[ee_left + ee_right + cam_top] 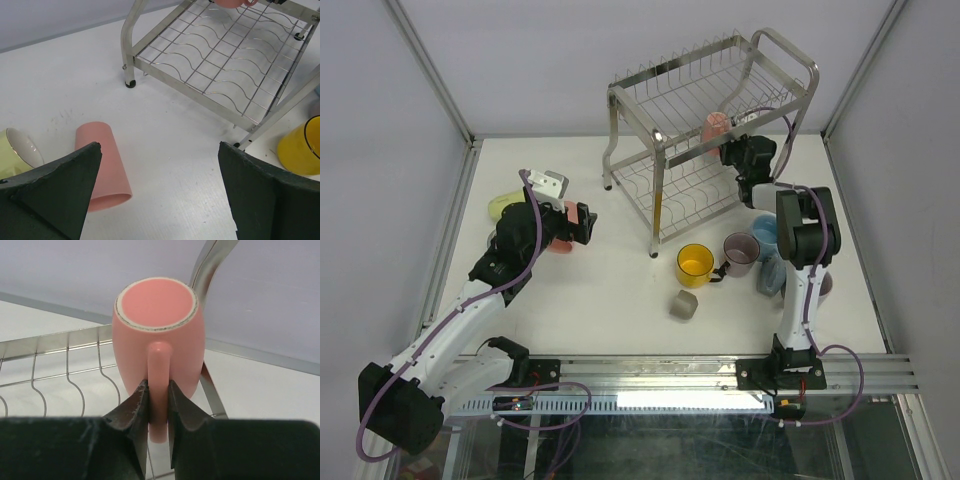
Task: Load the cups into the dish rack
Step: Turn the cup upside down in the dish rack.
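Observation:
The steel wire dish rack (660, 195) stands at the back of the table. My right gripper (730, 150) is at its right end, shut on the handle of a pink cup (716, 127). In the right wrist view that pink cup (157, 335) is bottom up over the rack's wires (60, 342), its handle pinched in the right gripper (159, 405). My left gripper (582, 225) hangs open over the table left of the rack. The left wrist view shows the left gripper (160, 150) holding nothing, with a second pink cup (102, 172) on its side by the left finger.
A pale green cup (503, 205) and a grey-white cup (548, 183) lie at the left. Right of centre stand a yellow cup (695, 263), a mauve cup (740, 252), a light blue cup (766, 235) and a grey-blue cup (770, 275). A small grey-beige cup (683, 303) sits nearer.

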Available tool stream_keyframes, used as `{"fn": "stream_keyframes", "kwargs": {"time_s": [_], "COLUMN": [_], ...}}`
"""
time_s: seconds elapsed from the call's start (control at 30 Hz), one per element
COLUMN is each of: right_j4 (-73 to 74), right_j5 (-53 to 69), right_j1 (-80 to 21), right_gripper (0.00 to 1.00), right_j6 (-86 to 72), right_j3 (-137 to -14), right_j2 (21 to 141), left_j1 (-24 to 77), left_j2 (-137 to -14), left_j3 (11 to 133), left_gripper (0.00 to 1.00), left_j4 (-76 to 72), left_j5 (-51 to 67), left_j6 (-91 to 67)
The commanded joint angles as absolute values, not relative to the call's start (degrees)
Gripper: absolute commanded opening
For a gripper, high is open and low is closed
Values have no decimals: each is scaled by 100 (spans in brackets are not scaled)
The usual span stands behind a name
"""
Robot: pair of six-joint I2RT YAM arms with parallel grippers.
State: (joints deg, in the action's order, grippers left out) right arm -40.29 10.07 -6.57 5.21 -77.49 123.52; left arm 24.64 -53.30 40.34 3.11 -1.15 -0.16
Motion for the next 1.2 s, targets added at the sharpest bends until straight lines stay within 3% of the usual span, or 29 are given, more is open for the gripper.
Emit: {"fn": "stream_keyframes", "kwargs": {"time_s": [0.0, 0.6, 1.03, 1.17], "right_j4": [-5114, -4827, -4889, -4671], "right_j5": [813, 833, 2035, 2523], "right_j1": [-633, -582, -563, -568], "right_gripper": [0, 38, 74, 78], "right_j6": [642, 908, 1385, 1463], "right_j3": [-8201, -8393, -7293, -6986], "right_j2": [12365, 12500, 11476, 11149], "left_j1": [2399, 2401, 2402, 2402], "left_j2": [-5292, -5245, -5109, -4949], "left_j3": [4004, 3990, 3958, 3741], "left_gripper": [99, 99, 99, 99], "left_j4": [-18, -44, -144, -334], "left_j5": [-65, 37, 262, 413], "left_j6": [105, 26, -399, -913]}}
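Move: The right hand holds the pink cup upside down by its handle on the dish rack's lower tier, the cup's middle some 5 cm ahead and 2 cm to the left of this hand, at its height. On the table about 9 cm lower stand the blue cup, 18 cm back and 8 cm right, and the mauve cup, 24 cm back and 2 cm right. From the left hand the pink cup lies roughly 36 cm ahead, 31 cm right and 9 cm lower. Forward towards the rack's far side the right hand eases the pink cup by about 2 cm, opening its fingers from the handle partway through and rising some 2 cm. Then it draws straight back about 4 cm, clear of the handle, fingers spreading wide, tips tilting up about 5 degrees and swinging slightly left as it climbs again near the end. ##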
